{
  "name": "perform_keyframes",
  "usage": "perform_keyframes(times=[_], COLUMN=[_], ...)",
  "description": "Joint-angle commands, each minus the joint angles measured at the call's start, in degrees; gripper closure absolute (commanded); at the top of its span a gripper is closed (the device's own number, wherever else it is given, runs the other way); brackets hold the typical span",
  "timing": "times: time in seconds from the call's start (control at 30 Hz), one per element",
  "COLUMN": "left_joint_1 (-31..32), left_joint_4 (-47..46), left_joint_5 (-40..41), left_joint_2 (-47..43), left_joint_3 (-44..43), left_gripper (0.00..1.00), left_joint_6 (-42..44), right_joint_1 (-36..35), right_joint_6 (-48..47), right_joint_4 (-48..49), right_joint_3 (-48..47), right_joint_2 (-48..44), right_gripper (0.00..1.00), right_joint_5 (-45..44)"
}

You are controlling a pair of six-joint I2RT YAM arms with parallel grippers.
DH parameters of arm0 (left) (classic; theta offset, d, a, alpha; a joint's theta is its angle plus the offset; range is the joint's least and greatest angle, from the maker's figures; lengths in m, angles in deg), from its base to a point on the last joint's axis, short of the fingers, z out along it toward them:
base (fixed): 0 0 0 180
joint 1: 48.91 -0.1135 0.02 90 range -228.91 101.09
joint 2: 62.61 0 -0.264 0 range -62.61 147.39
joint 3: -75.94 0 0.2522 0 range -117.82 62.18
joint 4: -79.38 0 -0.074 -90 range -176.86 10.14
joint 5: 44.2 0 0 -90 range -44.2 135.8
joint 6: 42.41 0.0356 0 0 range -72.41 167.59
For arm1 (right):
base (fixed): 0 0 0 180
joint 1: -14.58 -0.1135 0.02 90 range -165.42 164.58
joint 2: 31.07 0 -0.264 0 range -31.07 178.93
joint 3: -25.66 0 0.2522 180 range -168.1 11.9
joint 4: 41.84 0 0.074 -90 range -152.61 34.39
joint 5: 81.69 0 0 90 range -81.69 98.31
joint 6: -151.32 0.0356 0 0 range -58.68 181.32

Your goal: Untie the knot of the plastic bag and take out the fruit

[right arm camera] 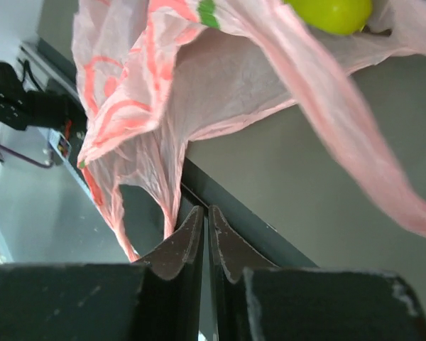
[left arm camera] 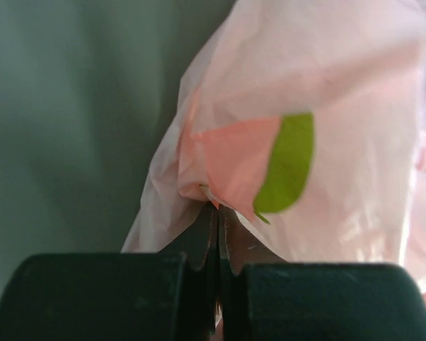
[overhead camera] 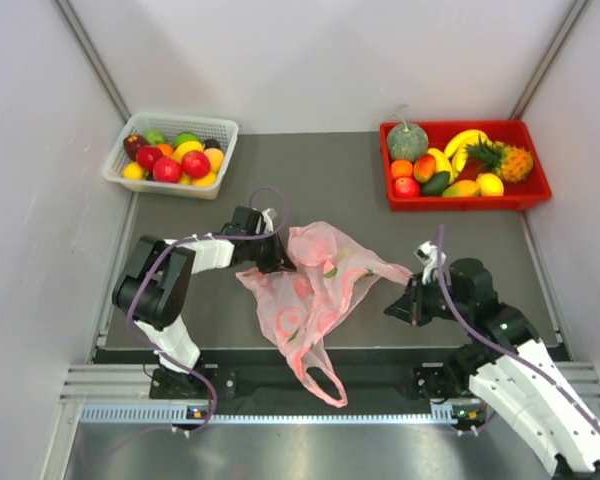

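The pink plastic bag (overhead camera: 315,290) lies crumpled at mid-table, and one loop handle (overhead camera: 325,385) hangs over the front edge. My left gripper (overhead camera: 278,255) is shut on the bag's far-left edge; in the left wrist view its jaws (left arm camera: 217,207) pinch the pink film (left arm camera: 326,85). My right gripper (overhead camera: 400,300) sits just right of the bag, below a loose pink strip (overhead camera: 385,272). Its jaws (right arm camera: 206,209) are together with nothing between them. A yellow-green fruit (right arm camera: 331,11) shows by the bag (right arm camera: 163,92) at the top of the right wrist view. The knot is not in view.
A white basket (overhead camera: 220,128) of mixed fruit stands at the back left. A red tray (overhead camera: 525,195) at the back right holds a melon (overhead camera: 407,142), a pineapple (overhead camera: 507,160), bananas and small fruit. White walls close in both sides.
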Motion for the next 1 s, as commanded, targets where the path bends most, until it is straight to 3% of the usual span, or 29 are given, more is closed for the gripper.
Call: perform_keyframes(times=[0.0,0.23,0.37,0.4,0.47,0.5,0.63,0.77,0.97], left_joint_1=[-0.2,-0.2,-0.2,-0.2,-0.2,-0.2,-0.2,-0.2,-0.2], left_joint_4=[-4.6,-4.9,-4.3,-3.9,-3.7,-3.7,-3.2,-3.0,-2.5], left_joint_5=[0.1,-0.6,-1.6,-1.8,-1.8,-1.9,-2.5,-3.2,-3.5], left_joint_2=[1.4,1.3,1.4,1.4,1.2,0.9,0.8,0.6,0.5], left_joint_3=[0.4,0.6,0.4,0.3,0.2,0.2,-0.6,-1.4,-1.8], left_gripper=[1.00,1.00,1.00,1.00,1.00,1.00,1.00,1.00,1.00], left_joint_6=[-0.2,-0.5,0.1,0.5,0.7,0.8,0.8,0.6,0.9], right_joint_1=[-6.7,-28.7,-31.7,-32.0,-32.1,-32.0,-32.1,-32.1,-32.0], right_joint_6=[1.6,4.7,3.5,3.2,2.2,1.3,-1.2,-4.4,-7.8], right_joint_4=[8.1,19.8,24.8,25.8,28.5,29.7,37.1,42.7,51.1], right_joint_3=[-0.8,-3.5,-6.2,-6.6,-7.4,-7.5,-7.0,-7.4,-10.3], right_joint_2=[5.9,21.0,30.9,32.2,35.7,36.4,39.5,44.3,53.2], right_gripper=[0.95,0.96,0.87,0.75,0.68,0.52,0.24,0.13,0.07], right_joint_5=[-7.4,-33.3,-44.8,-46.5,-50.4,-51.2,-53.7,-56.3,-57.6])
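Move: The green fruit, the last one in the plastic bag, lies under its film about 15 cm ahead of the right hand, 12 cm to its left and 11 cm below. The bag's right handle strap is roughly 11 cm ahead of that hand, straight out and 9 cm lower. For the left hand, already shut on the film at the bag's left side, the fruit is some 7 cm to the right, 1 cm ahead and level. The bag's loose film is entered by the right hand, which drops about 5 cm leftward and down with fingers shut, then drives some 12 cm forward and slightly left towards the green fruit, opening wide under the film as the fingers swing some 35 degrees to point more forward and down. The left hand stays put, keeping its hold on the film. ##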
